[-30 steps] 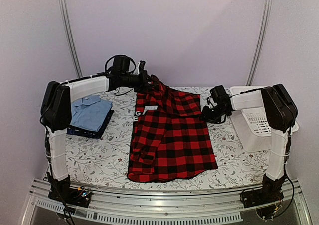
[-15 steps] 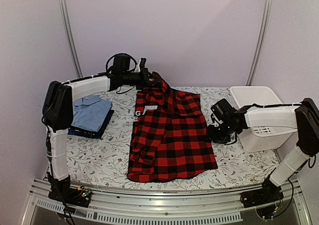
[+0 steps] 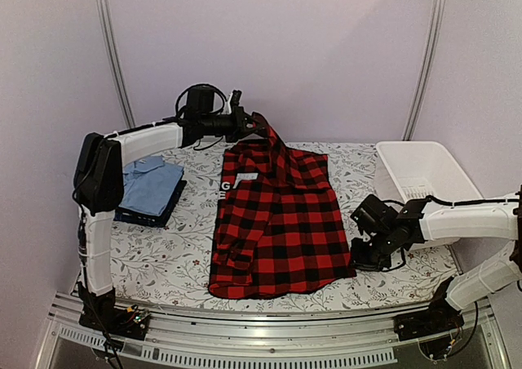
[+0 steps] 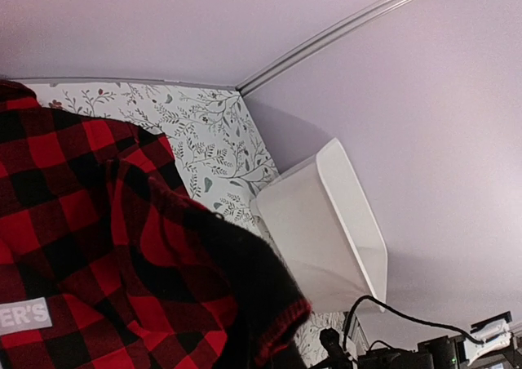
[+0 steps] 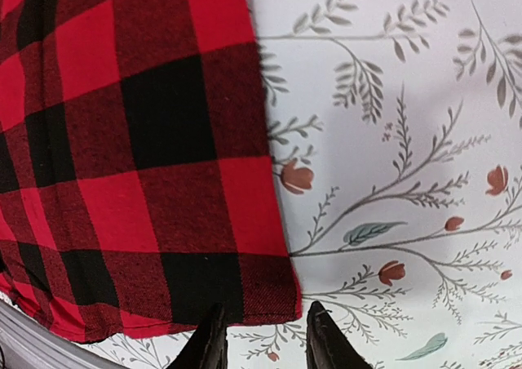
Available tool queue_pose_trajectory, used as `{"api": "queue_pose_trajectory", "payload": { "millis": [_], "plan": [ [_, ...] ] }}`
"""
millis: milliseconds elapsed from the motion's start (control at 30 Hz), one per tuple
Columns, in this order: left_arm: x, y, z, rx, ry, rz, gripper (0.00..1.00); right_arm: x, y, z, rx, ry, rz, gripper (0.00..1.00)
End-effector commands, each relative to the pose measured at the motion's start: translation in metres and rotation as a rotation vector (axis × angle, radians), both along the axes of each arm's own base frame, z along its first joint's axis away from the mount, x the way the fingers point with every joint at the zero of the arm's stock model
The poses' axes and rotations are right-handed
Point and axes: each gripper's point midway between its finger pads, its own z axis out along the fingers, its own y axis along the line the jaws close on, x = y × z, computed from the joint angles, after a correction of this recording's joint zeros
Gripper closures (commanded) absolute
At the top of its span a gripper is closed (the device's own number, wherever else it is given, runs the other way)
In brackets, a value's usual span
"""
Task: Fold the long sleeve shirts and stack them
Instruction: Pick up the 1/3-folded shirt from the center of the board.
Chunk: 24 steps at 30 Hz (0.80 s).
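The red-and-black checked flannel shirt (image 3: 277,222) lies spread in the middle of the table, white lettering near its left edge. My left gripper (image 3: 245,126) is shut on the shirt's top end and holds it raised above the back of the table; in the left wrist view the flannel (image 4: 98,246) hides the fingers. My right gripper (image 3: 360,260) is low at the shirt's near right corner. In the right wrist view it (image 5: 265,346) stands open, with that corner (image 5: 261,291) just ahead of the tips and not gripped. A folded light blue shirt (image 3: 149,185) rests on a dark navy garment (image 3: 169,212) at the left.
A white plastic basket (image 3: 420,169) stands at the table's right back, also seen in the left wrist view as the basket (image 4: 326,222). The floral tablecloth (image 3: 163,263) covers the table. A metal rail (image 3: 245,348) runs along the near edge.
My right arm has swung from the shirt's upper right side down toward its near right corner. My left gripper has lifted the shirt's top end slightly higher.
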Motion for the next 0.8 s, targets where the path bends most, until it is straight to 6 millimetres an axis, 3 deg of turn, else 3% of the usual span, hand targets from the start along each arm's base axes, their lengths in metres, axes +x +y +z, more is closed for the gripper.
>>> {"api": "queue_pose_trajectory", "payload": {
  "millis": [0, 533, 767],
  "plan": [
    [0.001, -0.008, 0.013, -0.031, -0.042, -0.025, 1.0, -0.018, -0.003, -0.007, 0.034, 0.054, -0.066, 0.7],
    [-0.001, -0.007, 0.026, -0.031, -0.068, -0.024, 1.0, -0.022, -0.005, -0.029, -0.05, 0.061, -0.073, 0.78],
    [-0.001, -0.008, 0.043, -0.044, -0.1, -0.032, 1.0, -0.008, -0.01, -0.009, -0.102, -0.003, -0.098, 0.95]
  ]
}}
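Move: The right hand hovers low over the shirt's near right corner, which lies about 2 cm back from it, level sideways, and 3 cm below. The white bin stands roughly 22 cm ahead and 24 cm to the right, and the lower end of the folded sleeve lies some 31 cm left and 4 cm ahead. From the left hand, holding the shirt's far end aloft, that corner is about 34 cm back, 27 cm right and 23 cm below. The right fingers pinch the shirt's near right corner: the hand eases about 2 cm back and 2 cm down onto the hem, then stays nearly in place as the part-open fingers close almost shut on the cloth. The left hand keeps its grip on the raised far end and creeps up about a centimetre. ##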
